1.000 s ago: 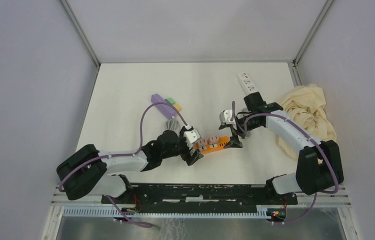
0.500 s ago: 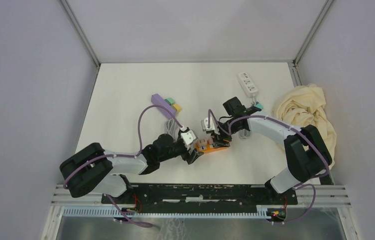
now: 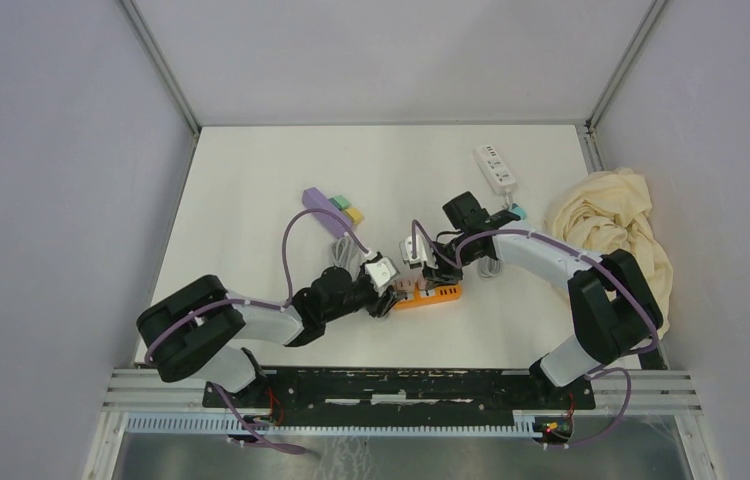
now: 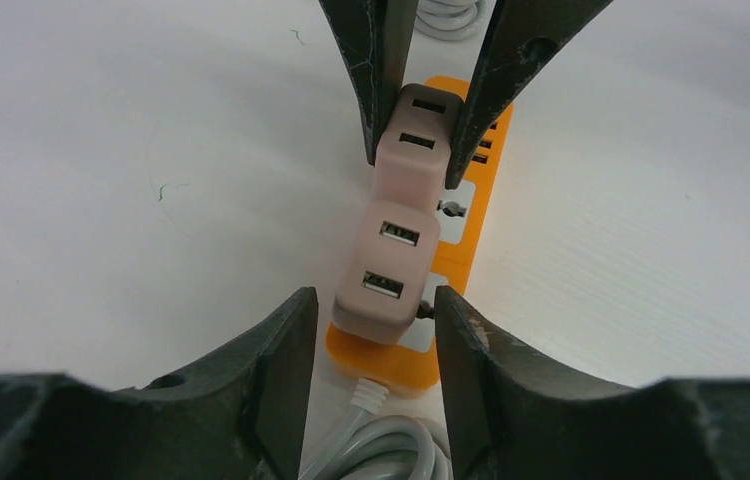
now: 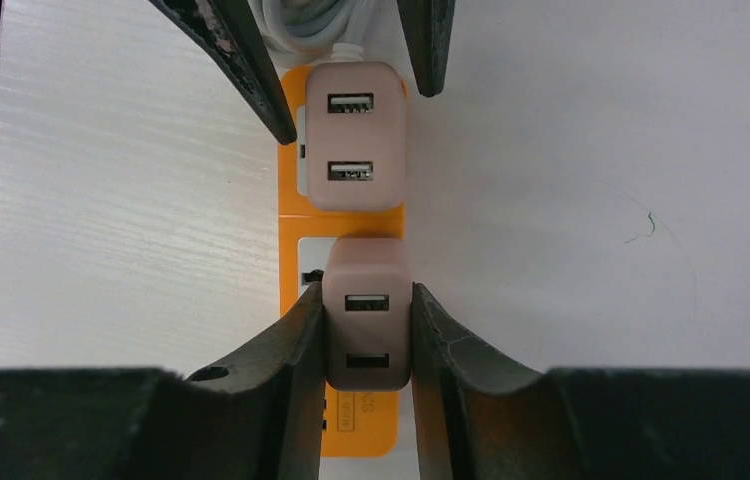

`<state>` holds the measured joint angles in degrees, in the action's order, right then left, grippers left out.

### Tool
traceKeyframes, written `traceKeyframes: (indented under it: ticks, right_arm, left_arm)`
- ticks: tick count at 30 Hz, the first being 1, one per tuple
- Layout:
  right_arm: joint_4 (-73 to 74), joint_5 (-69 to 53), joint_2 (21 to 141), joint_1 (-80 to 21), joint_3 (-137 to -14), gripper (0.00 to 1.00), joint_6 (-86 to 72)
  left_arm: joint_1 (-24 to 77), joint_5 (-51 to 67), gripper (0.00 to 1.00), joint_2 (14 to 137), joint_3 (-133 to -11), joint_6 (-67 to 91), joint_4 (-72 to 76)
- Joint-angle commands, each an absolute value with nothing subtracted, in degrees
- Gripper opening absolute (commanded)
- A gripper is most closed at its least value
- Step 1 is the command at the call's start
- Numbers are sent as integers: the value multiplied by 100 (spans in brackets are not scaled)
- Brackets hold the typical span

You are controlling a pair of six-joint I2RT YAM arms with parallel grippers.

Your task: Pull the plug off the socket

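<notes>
The socket is an orange power strip (image 3: 439,293) lying flat on the white table, with two pinkish-beige USB plugs in it. My right gripper (image 5: 366,300) is shut on the plug (image 5: 368,325) farther from the cable, its pads pressed on both sides. The other plug (image 4: 383,270) sits at the cable end. My left gripper (image 4: 373,300) straddles that plug and the strip's end, jaws partly closed, with a narrow gap showing on the left side. The strip's grey cable (image 4: 391,450) coils under the left gripper. In the left wrist view the right fingers (image 4: 371,70) clamp the far plug (image 4: 416,140).
A white power strip (image 3: 494,168) lies at the back right, a crumpled cream cloth (image 3: 611,235) beside it at the right edge. A purple strip (image 3: 323,203) with green and yellow plugs lies at centre left. Both arms meet over the table's middle.
The right arm swung left onto the orange strip and shut on the far plug. The left jaws narrowed around the strip's cable end, and the strip shifted slightly.
</notes>
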<state>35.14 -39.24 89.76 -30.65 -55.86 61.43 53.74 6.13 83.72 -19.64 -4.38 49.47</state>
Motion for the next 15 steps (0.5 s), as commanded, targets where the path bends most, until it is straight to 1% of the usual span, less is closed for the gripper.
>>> traceKeyframes:
  ticks: [1,4,5,10,12,13,15]
  right_arm:
    - [3732,-3988,8960,-3086,-5870,21,6286]
    - [3834,-3986,9008,-3089,-5958,15,6286]
    - [3855,-3971,9032,-3093,-5994,14,6261]
    - [3904,-3869,9107,-3086,-6150,8,6086]
    - [4093,-3933,9124,-3086,-6207,5,6213]
    - [4232,-4031,9104,-3089,-6215,3,6338]
    - [4483,-4317,9031,-3178,-6163,0,6683]
  left_arm:
    - [5365,751,49,8517,-2206,-660,5244]
    - [5355,785,28,8562,-2251,-708,5095]
    - [5351,795,24,8555,-2253,-711,5052]
    - [5331,858,12,8494,-2191,-755,4889]
    - [5311,879,5,8492,-2171,-764,4878]
    - [5306,889,3,8501,-2171,-765,4878]
    - [5295,902,3,8536,-2187,-765,4880]
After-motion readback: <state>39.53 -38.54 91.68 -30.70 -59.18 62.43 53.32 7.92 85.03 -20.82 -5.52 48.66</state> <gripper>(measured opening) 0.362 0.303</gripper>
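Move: The left hand's open fingers straddle the left pink plug, its middle about 1 cm to their right and 1 cm below. The right pink plug, already pinched by the right hand, is some 5 cm to the left hand's right, 1 cm below. The orange socket strip's middle is about 5 cm right, 1 cm back and 3 cm below. From the right hand, the left pink plug lies about 4 cm left, level fore and aft. Easing right and down by barely half a centimetre, the left hand closes its fingers, from roughly half open to about a third, and pinches the left pink plug from both sides. The right hand stays put, still pinching the right pink plug on the orange strip. ##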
